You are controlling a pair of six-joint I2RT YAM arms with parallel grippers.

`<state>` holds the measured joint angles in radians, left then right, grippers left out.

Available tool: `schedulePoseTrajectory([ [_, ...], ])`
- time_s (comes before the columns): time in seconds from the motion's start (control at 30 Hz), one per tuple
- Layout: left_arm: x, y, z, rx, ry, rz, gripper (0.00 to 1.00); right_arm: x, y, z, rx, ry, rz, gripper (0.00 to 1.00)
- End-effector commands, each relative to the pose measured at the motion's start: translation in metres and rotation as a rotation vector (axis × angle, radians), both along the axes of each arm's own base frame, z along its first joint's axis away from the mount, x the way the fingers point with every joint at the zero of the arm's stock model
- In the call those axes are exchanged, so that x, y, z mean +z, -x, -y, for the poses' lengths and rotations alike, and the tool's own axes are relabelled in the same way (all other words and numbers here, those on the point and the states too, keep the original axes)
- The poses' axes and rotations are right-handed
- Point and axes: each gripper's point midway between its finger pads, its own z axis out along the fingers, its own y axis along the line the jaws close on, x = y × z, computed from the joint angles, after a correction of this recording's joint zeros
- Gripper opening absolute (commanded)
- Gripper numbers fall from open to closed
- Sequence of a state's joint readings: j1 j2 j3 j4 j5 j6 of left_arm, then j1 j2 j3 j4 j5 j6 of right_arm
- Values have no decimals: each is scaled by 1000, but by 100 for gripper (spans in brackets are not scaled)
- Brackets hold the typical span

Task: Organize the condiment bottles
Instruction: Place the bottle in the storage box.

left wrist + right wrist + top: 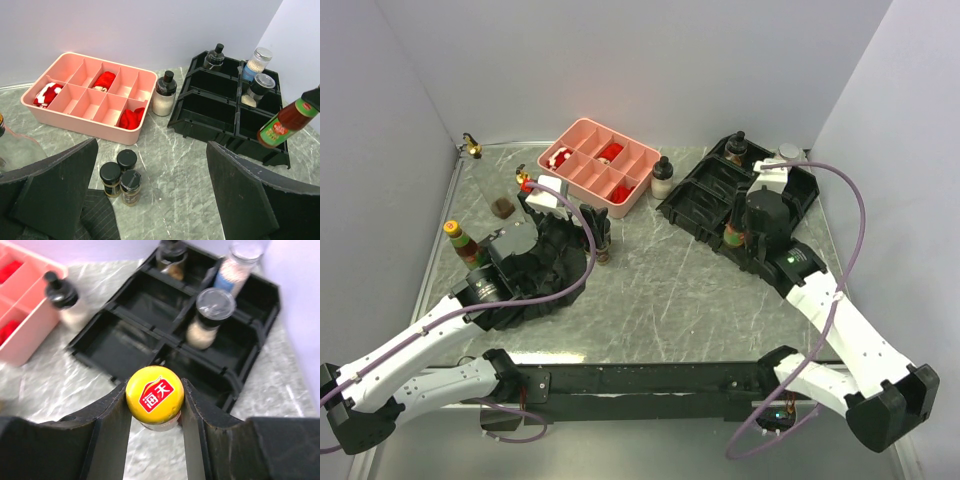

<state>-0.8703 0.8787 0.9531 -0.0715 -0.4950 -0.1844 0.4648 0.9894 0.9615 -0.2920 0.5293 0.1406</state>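
Note:
My right gripper (154, 388) is shut on a yellow-capped sauce bottle (154, 396), holding it by the neck just before the near edge of the black organizer (125, 347). The left wrist view shows that bottle (282, 125) hanging tilted over the organizer's right front corner. In the organizer stand a grey-lidded shaker (209, 317), a pale bead jar (235, 265) and a dark-topped bottle (171, 257). My left gripper (150, 200) stands open above the table, with three black-lidded spice jars (122, 175) by its left finger. A white black-capped bottle (164, 94) stands between tray and organizer.
A pink compartment tray (582, 135) with red pieces sits at the back centre. A black cloth (545, 285) lies under my left arm. At the far left stand a gold-spouted clear bottle (472, 148), another (525, 182) and a yellow-capped sauce bottle (460, 240).

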Motion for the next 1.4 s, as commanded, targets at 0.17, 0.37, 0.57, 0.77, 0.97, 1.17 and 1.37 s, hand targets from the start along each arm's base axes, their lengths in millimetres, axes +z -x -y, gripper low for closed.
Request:
schedulePoseTrajectory([
  [0.17, 15, 2, -2, -2, 32, 38, 96, 60, -40, 34, -128, -69, 268, 0],
  [0.37, 16, 2, -3, 3, 32, 40, 96, 38, -57, 41, -153, -95, 245, 0],
  [0.57, 16, 2, -2, 0, 28, 36, 97, 15, -71, 35, -103, -126, 251, 0],
  [0.77, 15, 1, -3, 4, 25, 35, 96, -9, -82, 31, -81, -142, 233, 0],
  [0.97, 15, 1, -4, 9, 25, 37, 96, -41, -83, 35, -109, -145, 210, 8],
  [1.17, 13, 1, -3, 11, 20, 34, 96, -53, -87, 37, -123, -148, 199, 37],
  [1.37, 15, 1, -5, 14, 23, 40, 96, -39, -82, 36, -124, -173, 183, 85],
])
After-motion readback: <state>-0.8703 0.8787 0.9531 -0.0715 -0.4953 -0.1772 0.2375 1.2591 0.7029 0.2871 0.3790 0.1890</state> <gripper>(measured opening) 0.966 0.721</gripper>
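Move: The right hand holds the yellow-capped sauce bottle; the black box's empty near-right compartment, where it is going, lies about 6 cm ahead, 6 to the right and 18 below. The grinder stands some 17 cm ahead and 11 to the right, the white-lidded jar 30 ahead and 19 right, and the empty near-left compartment is 13 ahead, 6 left. From the left hand the near-right compartment is roughly 15 cm ahead, 32 right and 26 below. Still pinching the sauce bottle near its cap, the right hand carries it about 5 cm forward and 4 cm right over the near-right compartment, then sinks roughly 10 cm with a little more forward travel to lower it in. There it eases to a stop, and the fingers open and let go of the bottle. ##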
